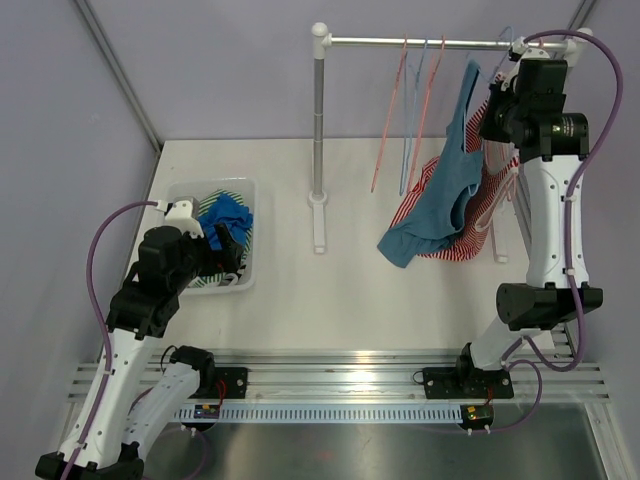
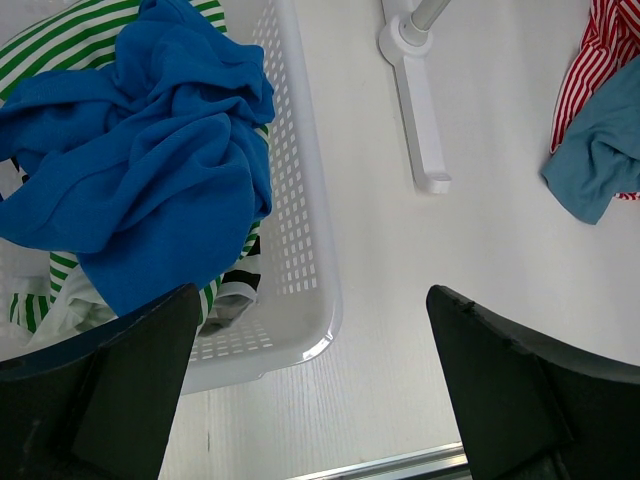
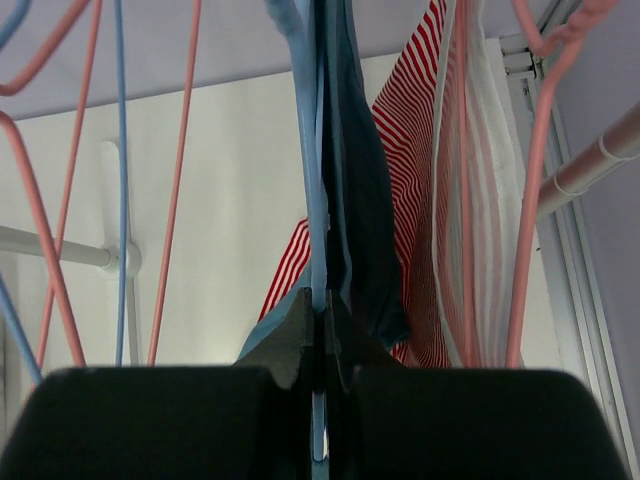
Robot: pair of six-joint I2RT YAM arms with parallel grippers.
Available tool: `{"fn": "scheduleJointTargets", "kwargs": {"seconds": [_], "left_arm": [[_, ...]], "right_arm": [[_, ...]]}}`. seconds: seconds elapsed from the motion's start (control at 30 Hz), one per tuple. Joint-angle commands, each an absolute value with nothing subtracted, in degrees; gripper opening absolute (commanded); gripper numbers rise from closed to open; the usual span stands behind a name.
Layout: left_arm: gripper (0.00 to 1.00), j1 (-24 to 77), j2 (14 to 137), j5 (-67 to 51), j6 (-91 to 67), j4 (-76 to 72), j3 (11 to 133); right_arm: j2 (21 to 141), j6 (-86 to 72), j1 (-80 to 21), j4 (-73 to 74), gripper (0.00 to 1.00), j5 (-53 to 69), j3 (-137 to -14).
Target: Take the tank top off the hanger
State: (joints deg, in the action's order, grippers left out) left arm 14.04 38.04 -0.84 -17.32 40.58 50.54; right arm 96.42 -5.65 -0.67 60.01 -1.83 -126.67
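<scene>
A teal tank top (image 1: pixel 452 190) hangs from a light blue hanger (image 1: pixel 507 42) at the right end of the rail (image 1: pixel 420 42), its lower part draped down to the table. My right gripper (image 1: pixel 497 95) is up at the hanger's shoulder. In the right wrist view the gripper (image 3: pixel 322 305) is shut on the thin blue hanger bar (image 3: pixel 318 200), with the dark teal tank top (image 3: pixel 358 200) pressed against its right side. My left gripper (image 2: pixel 320 390) is open and empty, well above the near right corner of the basket (image 2: pixel 300 200).
A red-and-white striped garment (image 1: pixel 482 215) hangs behind the tank top. Bare pink (image 1: pixel 388 130) and blue (image 1: pixel 412 120) hangers hang mid-rail. The rack's post (image 1: pixel 319 130) stands at the table's centre. The white basket (image 1: pixel 250 240) holds a bright blue garment (image 2: pixel 150 150) over green-striped cloth.
</scene>
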Motion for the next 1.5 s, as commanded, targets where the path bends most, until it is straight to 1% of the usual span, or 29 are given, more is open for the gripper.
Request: {"fn": "scheduleJointTargets", "kwargs": {"seconds": [0.0, 0.07, 0.1, 0.23, 0.4, 0.47, 0.5, 0.53, 0.57, 0.67, 0.7, 0.77, 0.8, 0.87, 0.9, 0.93, 0.97, 1.0, 1.03, 1.07, 1.1, 1.17, 1.2, 1.33, 1.47], "left_arm": [[0.99, 14.33, 37.88, -0.35, -16.26, 37.97, 50.98], [0.99, 14.33, 37.79, -0.35, -16.26, 37.97, 50.89], [0.99, 14.33, 37.71, -0.44, -16.26, 37.88, 50.98], [0.99, 14.33, 36.92, -4.64, -15.65, 36.66, 51.15], [0.99, 14.33, 35.33, -8.87, -15.91, 33.93, 52.20], [0.99, 14.33, 35.68, -11.68, -16.61, 33.14, 53.96], [0.99, 14.50, 35.94, -12.91, -17.05, 32.18, 54.57], [0.99, 14.76, 36.64, -14.49, -17.66, 31.56, 56.06], [0.99, 15.20, 37.00, -15.11, -18.80, 30.77, 56.77], [0.99, 19.85, 39.19, -14.07, -20.82, 27.43, 59.93], [0.99, 23.69, 39.81, -13.11, -21.18, 25.86, 60.90], [0.99, 28.36, 42.26, -8.89, -21.62, 24.18, 63.44], [0.99, 33.44, 43.23, -6.18, -21.71, 22.43, 64.24], [0.99, 38.82, 46.30, -3.00, -20.83, 20.66, 66.43], [0.99, 44.42, 47.54, -1.34, -20.22, 18.91, 67.23], [0.99, 47.52, 48.51, 2.60, -18.21, 18.11, 67.93], [0.99, 53.90, 51.04, 4.90, -16.80, 16.71, 69.85], [0.99, 57.10, 52.37, 9.27, -15.31, 15.83, 70.92], [0.99, 60.26, 53.69, 11.67, -12.07, 15.04, 71.80], [0.99, 65.69, 56.75, 13.69, -10.48, 13.12, 74.16], [0.99, 68.00, 58.26, 15.62, -9.07, 12.05, 75.22], [0.99, 70.91, 61.86, 17.75, -6.86, 10.12, 78.03], [0.99, 71.10, 65.88, 17.14, -6.51, 10.28, 81.70], [0.99, 71.72, 74.69, 17.75, -4.49, 10.64, 88.66], [0.99, 71.81, 81.81, 19.60, -1.59, 9.76, 92.89]], "right_arm": [[90.97, -6.06, -0.53, 57.83, 0.00, -0.26, -130.52], [90.01, -6.33, -0.53, 58.09, 0.00, -0.09, -130.52], [89.13, -6.42, -0.61, 58.27, 0.00, 1.91, -130.26], [85.26, -7.03, -0.53, 59.94, 0.00, 2.81, -128.07], [78.24, -7.65, -0.62, 64.06, 0.00, 3.07, -121.30], [75.95, -7.65, -0.61, 66.00, 0.00, 3.69, -116.83], [72.89, -7.47, -0.53, 66.18, 0.00, 5.61, -114.81], [71.03, -7.04, -0.53, 65.75, 0.00, 6.84, -110.09], [69.28, -6.94, -0.53, 65.48, 0.00, 7.99, -107.95], [61.81, -7.38, -0.53, 64.60, 0.00, 11.59, -101.26], [58.57, -7.64, -0.53, 64.60, 0.00, 13.95, -100.03], [55.21, -7.65, -0.70, 65.74, 0.00, 16.95, -97.48], [51.45, -8.08, -1.92, 65.83, 0.00, 18.09, -96.60], [46.87, -8.44, -3.68, 66.70, 0.00, 18.02, -95.01], [45.71, -8.79, -4.82, 67.41, 0.00, 17.58, -94.84], [44.75, -8.96, -7.62, 69.41, 0.00, 17.14, -94.75], [43.17, -9.14, -8.78, 70.65, 0.00, 15.92, -94.75], [42.37, -9.49, -9.75, 72.49, 0.00, 15.56, -94.75], [41.67, -9.67, -11.50, 72.94, 0.00, 15.21, -94.40], [40.27, -10.02, -11.86, 73.04, 0.00, 15.90, -94.05], [39.91, -10.02, -12.21, 73.04, 0.00, 16.60, -93.69], [39.29, -10.02, -12.48, 74.09, 0.00, 19.06, -93.08], [39.29, -10.11, -12.39, 74.00, 0.00, 19.86, -92.73], [38.85, -10.02, -12.48, 73.39, 0.00, 21.44, -91.76], [38.67, -9.84, -12.39, 73.04, 0.00, 22.94, -91.23]]}}
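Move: Beside the rail, the right hand already grips the blue hanger with the teal tank top, whose middle is about 5 cm back, 8 cm left and 14 cm below it. Open space for the hanger lies some 33 cm back, 8 cm left and about level. The red-striped tank top is 2 cm back, 1 cm left and 16 cm below; the empty hangers are 15 cm left, level in reach, 3 cm lower. From the left hand the teal tank top is about 15 cm ahead, 44 cm right and 2 cm higher. Keeping its fingers shut on the blue hanger, the right hand lifts about 5 cm to clear the rail, drawing back about 33 cm and drifting left, sinks again and turns some 30 degrees counter-clockwise. The open left hand leaves the basket, sweeping about 33 cm right and 18 cm up towards the teal tank top, swinging clockwise and tipping up; it ends close, fingers still open. ##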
